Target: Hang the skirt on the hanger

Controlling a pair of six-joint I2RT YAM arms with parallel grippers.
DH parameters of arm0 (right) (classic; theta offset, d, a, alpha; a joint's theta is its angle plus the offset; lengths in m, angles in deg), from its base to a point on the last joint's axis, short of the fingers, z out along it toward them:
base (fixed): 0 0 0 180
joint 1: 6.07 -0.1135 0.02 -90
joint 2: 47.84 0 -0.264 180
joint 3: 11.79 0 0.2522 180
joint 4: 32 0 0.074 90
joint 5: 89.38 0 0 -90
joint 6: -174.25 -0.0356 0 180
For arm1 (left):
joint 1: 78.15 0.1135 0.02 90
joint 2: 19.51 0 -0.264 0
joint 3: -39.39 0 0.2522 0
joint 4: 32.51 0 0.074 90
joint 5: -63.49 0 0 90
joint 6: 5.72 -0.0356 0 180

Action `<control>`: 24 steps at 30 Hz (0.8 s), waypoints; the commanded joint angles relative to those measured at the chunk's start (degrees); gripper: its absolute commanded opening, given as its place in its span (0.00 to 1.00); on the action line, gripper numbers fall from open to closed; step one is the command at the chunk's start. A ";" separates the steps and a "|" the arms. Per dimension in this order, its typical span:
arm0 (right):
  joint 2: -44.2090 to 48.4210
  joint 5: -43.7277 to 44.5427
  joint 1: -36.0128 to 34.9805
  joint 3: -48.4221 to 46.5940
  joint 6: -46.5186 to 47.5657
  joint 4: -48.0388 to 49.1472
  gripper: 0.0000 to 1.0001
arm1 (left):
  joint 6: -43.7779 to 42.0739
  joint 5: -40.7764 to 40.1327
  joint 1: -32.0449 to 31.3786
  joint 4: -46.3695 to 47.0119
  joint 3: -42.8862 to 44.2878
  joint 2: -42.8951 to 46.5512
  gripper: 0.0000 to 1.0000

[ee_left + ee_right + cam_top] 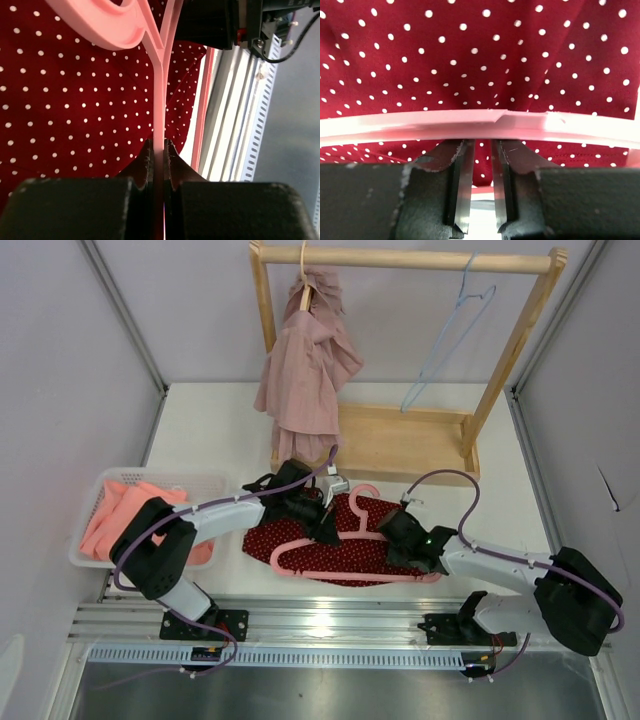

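Observation:
A dark red skirt (335,552) with white dots lies flat on the table in front of both arms. A pink hanger (362,508) lies on top of it. My left gripper (325,525) is shut on a thin bar of the hanger (159,100), over the skirt (75,100). My right gripper (397,537) is at the skirt's right side. In the right wrist view its jaws (482,142) stand narrowly apart. The hanger bar (470,125) crosses over the fingertips and hides them. Dotted skirt fabric (480,60) shows in the gap; whether it is pinched I cannot tell.
A wooden rack (400,260) stands at the back, with a dusty pink garment (305,370) and a light blue hanger (450,335) hanging on it. A white basket (160,477) of salmon cloth sits at the left. A metal rail (330,620) runs along the near edge.

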 commanded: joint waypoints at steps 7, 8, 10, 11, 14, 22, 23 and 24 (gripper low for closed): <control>-2.29 -2.41 12.89 0.16 6.66 6.93 0.27 | 1.38 -9.45 0.42 4.68 0.93 0.39 0.00; -2.38 -3.11 13.95 -0.28 7.37 7.54 0.28 | 1.38 -10.16 0.50 4.86 1.45 0.31 0.00; -2.56 -4.43 16.15 -1.16 9.30 8.07 0.29 | 0.95 -9.38 0.59 5.03 1.63 0.13 0.00; -2.47 -4.44 16.16 -2.30 9.84 7.90 0.30 | 0.77 -8.33 0.68 5.47 1.63 -0.13 0.00; -1.68 -4.35 15.46 -4.76 10.72 5.89 0.34 | 0.06 -3.77 0.77 8.88 -0.20 0.65 0.00; 4.64 -1.80 11.50 -6.35 8.18 -1.50 0.47 | 1.99 6.70 1.30 14.26 -3.29 3.21 0.00; 5.09 -1.45 10.54 -6.44 7.30 -2.20 0.47 | 2.00 7.32 1.21 14.18 -3.38 3.38 0.00; 5.53 -0.15 9.92 -6.70 6.86 -2.99 0.48 | 1.91 8.37 1.21 13.65 -3.47 3.47 0.00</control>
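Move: The left hand still pinches the pink hanger's left shoulder. The hanger's middle is about 8 cm to this hand's right, 4 cm back and 3 cm down; the skirt's middle lies 3 cm right, 1 cm ahead and 6 cm below. From the right hand, the hanger's middle is about 11 cm left, level with it, and the skirt's 16 cm left and 5 cm ahead; the rack base sits some 30 cm ahead and 5 cm left. Forward together first, low over the table: the left hand carries the held shoulder about 3 cm, while the right, its fingers down between the hanger's bars, sweeps about 5 cm forward and drifts left, pushing the skirt along. Then both rise, easing back about a centimetre, the left hand tipping its fingers slightly upward and the right spreading its fingers. ##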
